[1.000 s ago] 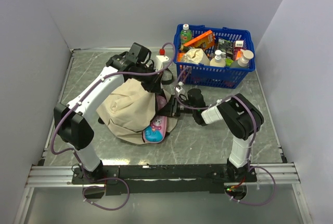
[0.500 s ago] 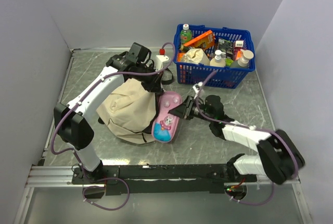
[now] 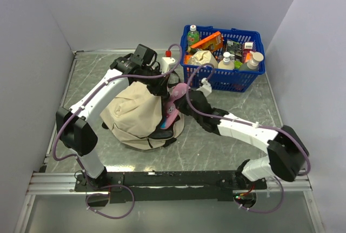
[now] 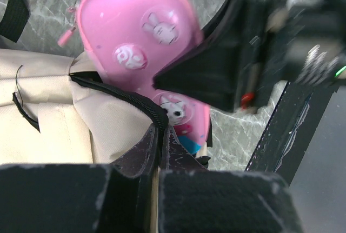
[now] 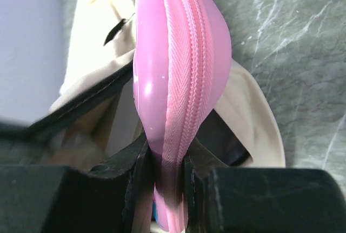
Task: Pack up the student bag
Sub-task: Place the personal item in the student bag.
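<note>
The beige student bag (image 3: pixel 132 115) lies on the table left of centre, its black-trimmed opening facing right. My left gripper (image 3: pixel 160 88) is shut on the bag's zipper edge (image 4: pixel 154 115) and holds the opening up. My right gripper (image 3: pixel 184 93) is shut on the pink pencil case (image 3: pixel 173 106), which stands on edge, tilted over the bag's opening. In the right wrist view the case (image 5: pixel 181 76) is pinched between both fingers above the bag's dark inside (image 5: pixel 216 135). In the left wrist view the case (image 4: pixel 146 49) shows its rabbit pictures.
A blue plastic basket (image 3: pixel 254 72) full of bottles and packets stands at the back right, close behind my right arm. A black strap (image 4: pixel 13 14) lies on the marble table top. Grey walls close in the table on three sides.
My right arm has swung left and up with the pink pencil case, turning it from flat beside the bag to standing on edge over the bag's opening. My left gripper has held still.
</note>
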Robot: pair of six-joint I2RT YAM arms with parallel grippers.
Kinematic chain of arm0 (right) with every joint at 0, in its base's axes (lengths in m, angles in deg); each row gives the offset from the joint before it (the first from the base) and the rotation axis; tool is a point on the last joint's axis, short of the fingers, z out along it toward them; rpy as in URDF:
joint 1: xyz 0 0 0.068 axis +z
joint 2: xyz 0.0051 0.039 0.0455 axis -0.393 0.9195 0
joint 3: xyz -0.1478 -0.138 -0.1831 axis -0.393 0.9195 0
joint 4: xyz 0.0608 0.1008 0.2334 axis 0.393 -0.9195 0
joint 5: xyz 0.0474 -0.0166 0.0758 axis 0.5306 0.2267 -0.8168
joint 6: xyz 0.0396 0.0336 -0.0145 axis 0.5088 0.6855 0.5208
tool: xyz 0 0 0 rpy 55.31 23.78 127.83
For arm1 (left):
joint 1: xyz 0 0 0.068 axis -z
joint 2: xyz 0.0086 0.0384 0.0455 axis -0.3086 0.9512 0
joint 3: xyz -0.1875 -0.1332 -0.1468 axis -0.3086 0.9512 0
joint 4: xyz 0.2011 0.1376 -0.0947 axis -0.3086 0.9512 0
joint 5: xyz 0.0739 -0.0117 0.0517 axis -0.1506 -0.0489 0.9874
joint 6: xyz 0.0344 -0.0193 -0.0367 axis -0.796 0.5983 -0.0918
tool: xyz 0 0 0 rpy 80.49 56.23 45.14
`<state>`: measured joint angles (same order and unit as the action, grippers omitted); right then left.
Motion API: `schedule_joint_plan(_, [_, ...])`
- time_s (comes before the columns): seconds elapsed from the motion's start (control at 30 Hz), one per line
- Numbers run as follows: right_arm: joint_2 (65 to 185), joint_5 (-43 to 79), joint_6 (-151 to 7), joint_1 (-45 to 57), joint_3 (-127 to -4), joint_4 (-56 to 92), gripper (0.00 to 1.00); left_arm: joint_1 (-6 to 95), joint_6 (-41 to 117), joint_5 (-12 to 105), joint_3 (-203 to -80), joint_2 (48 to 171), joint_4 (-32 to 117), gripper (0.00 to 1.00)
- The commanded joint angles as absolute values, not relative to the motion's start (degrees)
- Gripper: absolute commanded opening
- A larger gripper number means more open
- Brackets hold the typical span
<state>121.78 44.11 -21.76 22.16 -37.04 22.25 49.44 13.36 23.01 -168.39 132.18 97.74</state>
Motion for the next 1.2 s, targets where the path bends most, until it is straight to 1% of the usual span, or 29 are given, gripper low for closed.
schedule_joint_plan(0.0, [125.99,53.97,-18.88,26.5,-43.97,15.5,0.01,49.53,14.0,20.9,-171.54,131.77,96.78,0.01])
schedule_joint_plan(0.07, [128.81,54.15,-17.74,27.3,-46.0,13.12,0.0,49.62,14.0,20.9,-171.71,131.68,96.78,0.01])
schedule_joint_plan(0.2, [132.15,52.22,-16.77,28.45,-46.18,15.67,0.0,49.62,14.35,20.11,-171.98,132.03,96.51,0.01])
schedule_joint_plan(0.37, [136.81,50.64,-15.55,30.21,-51.88,14.88,0.0,49.62,14.53,19.58,-172.77,132.74,96.6,0.01])
schedule_joint_plan(0.5, [135.94,46.34,-12.82,30.12,-51.02,17.51,0.0,49.62,14.44,19.85,-173.29,132.3,96.69,0.01])
schedule_joint_plan(0.67, [136.2,36.33,-11.14,30.21,-50.58,16.89,0.0,49.62,14.79,19.67,-173.29,132.12,96.42,0.01])
schedule_joint_plan(0.7, [136.2,34.48,-11.66,29.86,-50.49,16.64,0.01,49.62,14.8,19.84,-173.29,131.86,96.34,0.01])
schedule_joint_plan(0.73, [136.11,30.46,-12.63,29.68,-50.31,17.5,0.08,49.62,14.8,19.93,-173.12,131.68,96.25,0.01])
schedule_joint_plan(0.77, [136.2,28.68,-15.25,29.42,-50.23,16.9,0.26,49.62,14.71,19.93,-172.94,131.6,96.34,0.01])
schedule_joint_plan(0.83, [137.25,25.77,-16.49,27.85,-51.01,11.92,0.46,49.53,14.88,20.02,-171.9,130.98,95.55,0.01])
schedule_joint_plan(0.87, [137.43,22.45,-18.33,27.4,-51.8,10.06,0.57,49.61,15.06,19.94,-171.71,130.89,95.37,0.01])
schedule_joint_plan(0.93, [135.51,22.68,-21.05,26.87,-50.5,8.46,0.67,49.7,14.97,19.58,-171.8,131.15,95.54,0.01])
schedule_joint_plan(1.03, [129.64,21.55,-23.17,26.08,-43.74,12.31,0.73,49.62,14.97,19.5,-171.8,131.24,95.55,0.01])
schedule_joint_plan(1.07, [128.22,20.76,-24.05,25.38,-40.07,15.9,0.74,49.53,14.88,19.76,-171.8,131.24,95.46,0.01])
schedule_joint_plan(1.1, [126.98,19.88,-24.84,24.94,-38.9,16.71,0.73,49.53,14.88,19.76,-171.8,131.42,95.46,0.01])
schedule_joint_plan(1.17, [124.43,20.22,-27.3,24.24,-38.27,14.81,0.72,49.61,14.8,19.76,-172.33,131.68,95.9,0.01])
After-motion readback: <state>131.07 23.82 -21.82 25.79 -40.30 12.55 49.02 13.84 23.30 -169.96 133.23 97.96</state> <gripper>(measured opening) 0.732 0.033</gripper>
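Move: My right hand already grips the pencil case, partly over the bag. The bag opening's middle lies about 6 cm back and 5 cm to the left of that hand, some 8 cm below. The bag's bulging body is around 18 cm left and 3 cm back; the blue basket's middle is roughly 18 cm ahead and 17 cm right. From my left hand, still pinching the zipped edge, the opening is about 10 cm back, 1 cm right and 12 cm down. I carry the pencil case left, about 7 cm, and down some 4 cm into the bag's opening, behind the zipped edge that my left hand keeps pinched and nearly still. Then I open my right fingers wide and let go of it, drawing that hand back and further down, with a little return to the right, while it tips down and swings about 20 degrees counter-clockwise. ##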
